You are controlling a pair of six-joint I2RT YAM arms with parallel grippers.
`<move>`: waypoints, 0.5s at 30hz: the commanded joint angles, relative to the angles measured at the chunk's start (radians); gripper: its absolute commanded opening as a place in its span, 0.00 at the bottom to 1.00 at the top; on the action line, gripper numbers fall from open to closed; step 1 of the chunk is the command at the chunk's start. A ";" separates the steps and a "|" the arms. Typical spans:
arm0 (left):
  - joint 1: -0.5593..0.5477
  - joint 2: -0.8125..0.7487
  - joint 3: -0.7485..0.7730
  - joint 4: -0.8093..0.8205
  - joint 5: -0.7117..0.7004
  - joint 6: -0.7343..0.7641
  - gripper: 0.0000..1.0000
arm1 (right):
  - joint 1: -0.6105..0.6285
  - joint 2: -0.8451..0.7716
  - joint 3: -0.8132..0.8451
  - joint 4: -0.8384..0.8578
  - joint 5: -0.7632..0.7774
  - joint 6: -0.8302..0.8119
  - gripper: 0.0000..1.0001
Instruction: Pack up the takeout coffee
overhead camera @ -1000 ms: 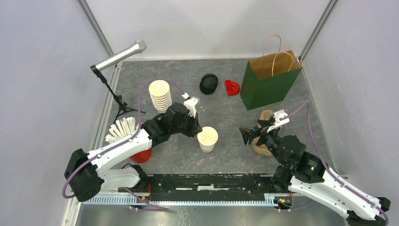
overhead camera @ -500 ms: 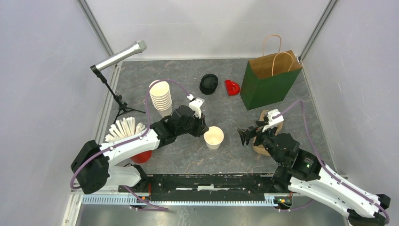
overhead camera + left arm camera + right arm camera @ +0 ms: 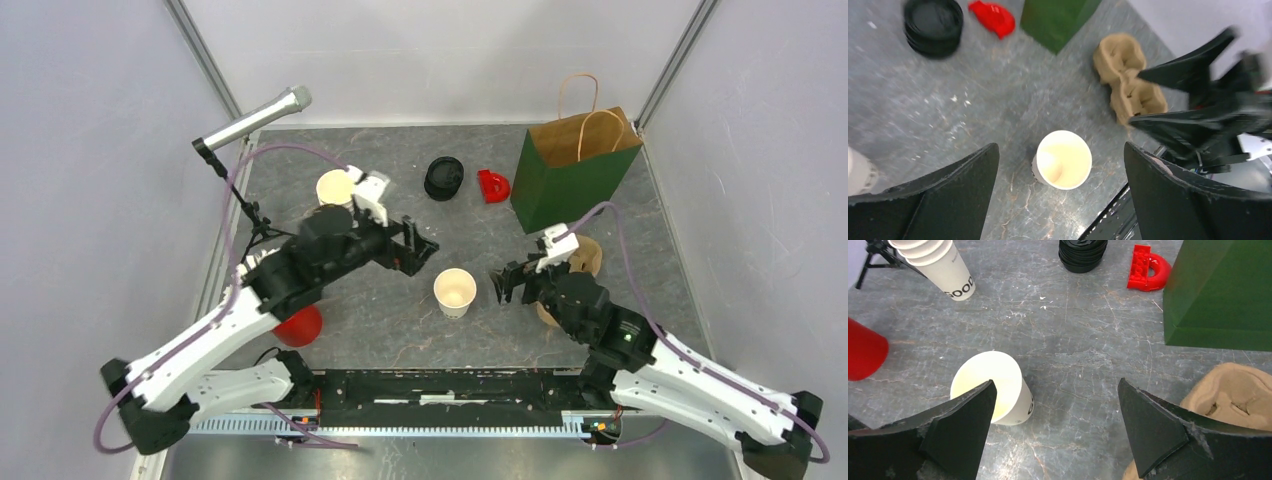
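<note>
One cream-white takeout coffee cup (image 3: 454,292) with dark print stands upright mid-table, open-topped, with no lid on it. My left gripper (image 3: 420,248) hovers above and just back-left of it, open and holding nothing. The left wrist view looks straight down into the cup (image 3: 1063,160), which lies between the spread fingers of the left gripper (image 3: 1061,147). My right gripper (image 3: 500,286) is open just right of the cup. In the right wrist view the cup (image 3: 993,385) sits by the left finger of the right gripper (image 3: 1055,382), partly behind it.
A green paper bag (image 3: 575,170) stands open at the back right. A brown cardboard cup carrier (image 3: 585,255) lies under my right arm. Behind are a stack of black lids (image 3: 443,178), a red piece (image 3: 492,185), stacked lidless cups (image 3: 335,188) and a microphone stand (image 3: 255,120); a red cup is at the front left.
The left gripper carried the cup a little right, then opened, let it go and rose back-left. The right gripper moved left, closer to the cup.
</note>
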 commanded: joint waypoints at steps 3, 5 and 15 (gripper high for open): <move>-0.005 -0.203 0.122 -0.303 -0.106 0.112 1.00 | 0.004 0.224 0.050 0.199 0.093 -0.049 0.94; -0.004 -0.279 0.081 -0.328 -0.124 0.116 1.00 | 0.003 0.328 0.075 0.257 0.160 -0.086 0.92; -0.003 -0.500 -0.135 -0.346 -0.233 0.111 1.00 | -0.214 0.851 0.416 0.391 -0.002 -0.159 0.58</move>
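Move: The stack of black lids lies about 30 cm ahead of the right hand, some 9 cm to its left and roughly 15 cm below. The red cup holder stands level with the lids' near side, about 28 cm ahead and 3 cm to the right of the hand. The lone paper cup is near, 2 cm ahead, 7 cm left and 12 cm lower. From the left hand, the lids are about 30 cm ahead and 6 cm right, 20 cm below. Forward and to its left goes the right hand, speeding up and dipping a few centimetres, about 11 cm out past the standing cup towards the black lids, rolling its left side down some 15 degrees while its open fingers close by a third on nothing. The left hand, empty and wide open, swings left and back away from the cup, arching up, then down again. ##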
